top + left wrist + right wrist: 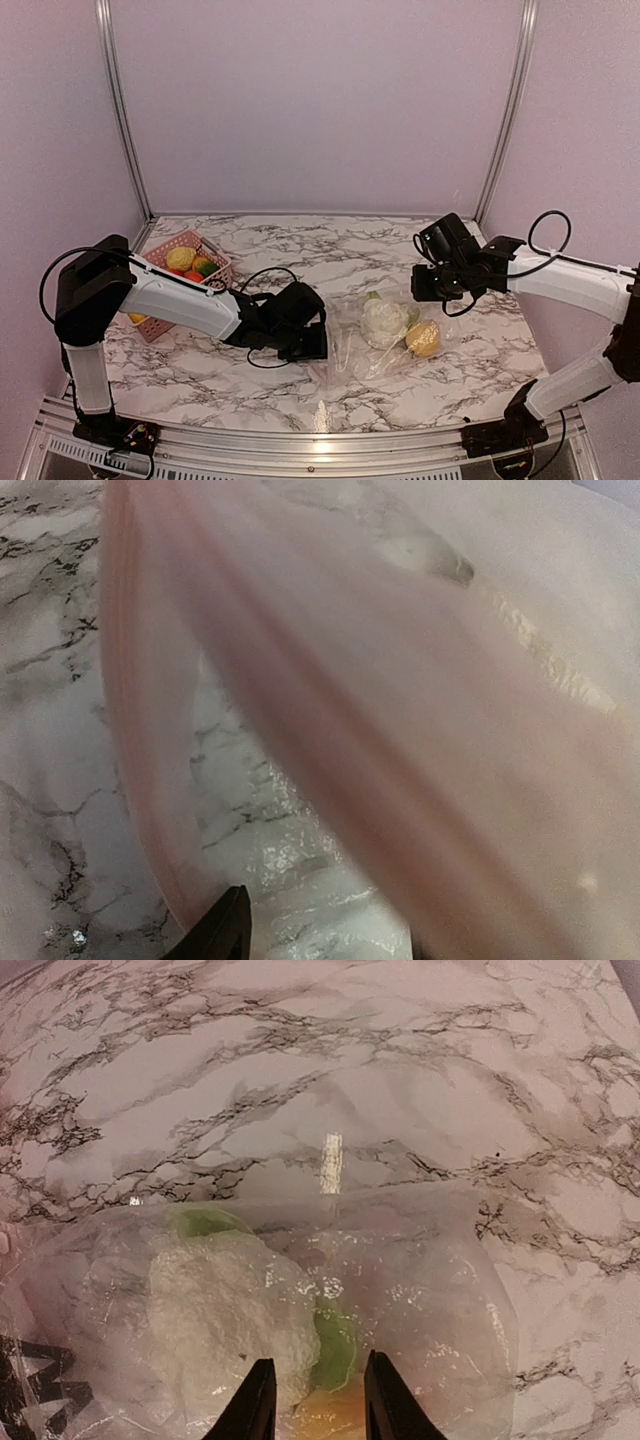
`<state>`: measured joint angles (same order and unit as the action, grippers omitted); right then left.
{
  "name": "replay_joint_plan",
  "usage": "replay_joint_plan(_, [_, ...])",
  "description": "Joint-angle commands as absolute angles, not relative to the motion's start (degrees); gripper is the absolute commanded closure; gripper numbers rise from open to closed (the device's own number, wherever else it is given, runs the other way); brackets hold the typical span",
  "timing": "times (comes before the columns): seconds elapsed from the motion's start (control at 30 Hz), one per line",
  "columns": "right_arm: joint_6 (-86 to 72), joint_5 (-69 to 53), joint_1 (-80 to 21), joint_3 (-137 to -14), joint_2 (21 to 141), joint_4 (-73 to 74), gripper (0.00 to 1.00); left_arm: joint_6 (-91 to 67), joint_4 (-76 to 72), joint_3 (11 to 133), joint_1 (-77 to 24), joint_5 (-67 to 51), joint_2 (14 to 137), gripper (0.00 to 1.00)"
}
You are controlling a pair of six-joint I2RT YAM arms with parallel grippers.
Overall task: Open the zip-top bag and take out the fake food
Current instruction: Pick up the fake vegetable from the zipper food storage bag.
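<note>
The zip-top bag [350, 352] lies flat on the marble table, right of centre, its clear plastic crinkled. Inside it are pieces of fake food: a white cauliflower [383, 321] [225, 1310] with green leaves, and a yellow-orange piece [423, 338]. My left gripper [310, 340] is at the bag's left edge. In its wrist view the fingers stand apart around crinkled plastic [330, 880], and a blurred pink band [300, 710] crosses close to the lens. My right gripper [432, 285] [318, 1362] hovers open above the bag's right part, holding nothing.
A pink slatted basket [165, 245] stands at the back left beside the left arm, with yellow [180, 258], green [205, 266] and red pieces in it. Pink walls close in the table on three sides.
</note>
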<state>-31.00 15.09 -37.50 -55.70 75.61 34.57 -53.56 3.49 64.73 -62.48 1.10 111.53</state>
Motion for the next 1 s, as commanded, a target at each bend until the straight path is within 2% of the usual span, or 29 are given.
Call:
replay_joint_plan(0.0, [-30.9,13.5,-37.9,-57.6,79.7,30.2,0.71,-52.9,6.8,65.5,-62.4,1.7,110.7,0.44])
replay_joint_plan(0.23, [-30.5,13.0,-37.2,-57.5,87.0,26.7,0.71,-52.9,6.7,65.8,-62.5,1.6,110.9,0.44])
replay_joint_plan(0.77, [-31.4,12.0,-35.3,-51.3,93.5,20.9,0.76,-51.8,6.5,66.7,-62.6,0.9,110.6,0.44])
replay_joint_plan(0.97, [-30.0,11.6,-36.3,-51.5,94.1,20.5,0.71,-50.5,5.8,67.6,-62.7,0.8,110.1,0.41])
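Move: The cauliflower in the bag lies about 7 cm to the right hand's left, level with it fore and aft, and some 10 cm below. The yellow fruit sits roughly 4 cm back from that hand and 1 cm to its right, also 10 cm below; the bag mouth is about 19 cm left, 6 cm back and 13 cm down. From the left hand the cauliflower is some 13 cm right, 7 cm ahead and 1 cm up. The cauliflower's right-hand side is where the right hand comes down: it sinks about 10 cm towards the bag, easing forward some 3 cm, and slows as it gets low beside the leaf. Its fingers stay about a quarter open and tip slightly more; touch can't be made out. The left hand stays at the bag mouth, fingers still half open. ##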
